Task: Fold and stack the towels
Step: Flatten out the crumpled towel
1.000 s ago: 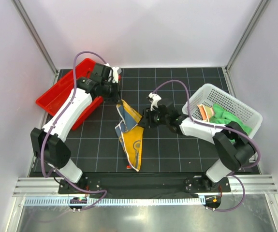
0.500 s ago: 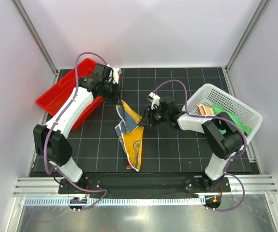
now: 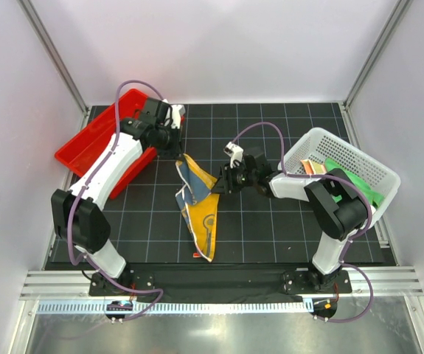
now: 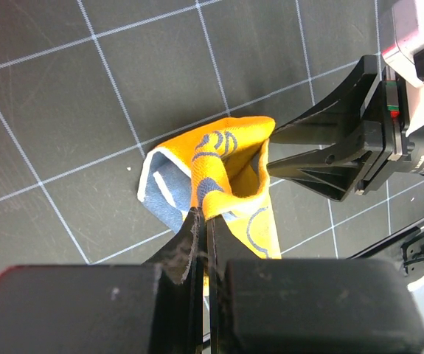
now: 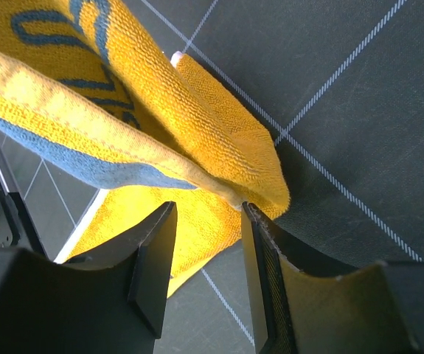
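Note:
The yellow-orange towel (image 3: 200, 214) with grey lettering hangs half lifted over the mat's middle, its lower end resting on the mat. My left gripper (image 3: 182, 156) is shut on its top edge; the left wrist view shows the cloth (image 4: 226, 158) pinched between the closed jaws (image 4: 206, 221). My right gripper (image 3: 217, 187) stands open at the towel's right corner. In the right wrist view the corner (image 5: 256, 169) touches one fingertip (image 5: 247, 210), with nothing between the jaws. A green towel (image 3: 352, 181) and a striped one (image 3: 313, 169) lie in the basket.
A white perforated basket (image 3: 322, 136) stands at the right, close to my right arm's elbow. A red tray (image 3: 94, 144) lies tilted at the back left, under my left arm. Black gridded mat (image 3: 270, 228) covers the table; white walls enclose it.
My right gripper has narrowed its jaws a little at the towel's corner, and the right arm's elbow has swung leftwards. The left gripper and the towel have hardly moved.

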You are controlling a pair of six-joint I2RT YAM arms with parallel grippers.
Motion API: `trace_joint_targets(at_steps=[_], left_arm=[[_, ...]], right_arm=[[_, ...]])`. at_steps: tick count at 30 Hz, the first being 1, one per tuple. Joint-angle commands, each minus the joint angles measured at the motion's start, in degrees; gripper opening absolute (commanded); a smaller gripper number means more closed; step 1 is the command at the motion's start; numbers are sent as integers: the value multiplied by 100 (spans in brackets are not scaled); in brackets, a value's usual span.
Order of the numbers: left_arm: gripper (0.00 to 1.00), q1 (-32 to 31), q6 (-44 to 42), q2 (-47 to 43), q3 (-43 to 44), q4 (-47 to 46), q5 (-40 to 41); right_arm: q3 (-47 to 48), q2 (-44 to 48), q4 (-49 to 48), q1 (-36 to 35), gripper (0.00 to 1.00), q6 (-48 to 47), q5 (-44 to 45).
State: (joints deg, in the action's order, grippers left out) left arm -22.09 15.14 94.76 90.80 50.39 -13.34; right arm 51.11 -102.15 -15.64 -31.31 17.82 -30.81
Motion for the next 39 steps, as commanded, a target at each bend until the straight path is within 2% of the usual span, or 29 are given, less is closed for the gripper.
trace_joint_targets(at_steps=[1, 16, 18, 21, 24, 25, 27, 29, 33, 36, 39], left_arm=[[0, 55, -107, 7, 7, -135, -116], [0, 82, -142, 60, -63, -152, -107], [0, 99, -142, 60, -63, -152, -107], [0, 117, -160, 69, -72, -135, -98], [0, 126, -213, 60, -63, -135, -89], [0, 126, -256, 34, -37, -117, -124], [0, 134, -353, -10, 7, -100, -151], [0, 126, -423, -115, 208, 5, -151], [0, 47, -485, -458, 709, 278, -229], [0, -321, -538, -923, 1009, 436, -108], [0, -1199, -573, -1379, 1272, 620, 339]], right_arm=[[180, -24, -115, 20, 48, -253, -22], [329, -270, -343, 28, 49, -464, -373], [338, -271, -361, 37, 46, -499, -382], [338, -227, -238, 46, 35, -534, -373], [198, 114, -54, 46, 18, -438, -207], [189, 238, 112, 46, 8, -438, -6], [180, 633, 718, 46, 1, -394, 397], [241, 1397, 1514, 46, 1, -446, 1013], [1046, 2724, 3187, -15, 1, -788, 1735], [1699, 3489, 4321, -261, 1, -1070, 2279], [2113, 4245, 5061, -866, 1, -1325, 2807]])
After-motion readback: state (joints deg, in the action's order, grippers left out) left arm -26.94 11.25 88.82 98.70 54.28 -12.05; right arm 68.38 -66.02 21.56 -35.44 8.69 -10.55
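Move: Right between the right hand's half-open fingers, about 1 cm to the left and 1 cm below, is the towel's free corner. The upper corner, held by the left hand, is about 6 cm farther out, 10 cm left and 13 cm up from the right hand; the towel's near end lies some 18 cm back and 3 cm left of it. From the left hand the free corner is about 7 cm back, 9 cm right, 15 cm down. Sinking just 1 cm onto the towel's free corner, the right hand shuts its fingers on the cloth, then sweeps up fast by some 25 cm, drifting 6 cm right and a little back as its fingers tip upward about 25 degrees. The left hand keeps its pinch almost still, then rises about 8 cm late on, easing back and right. ##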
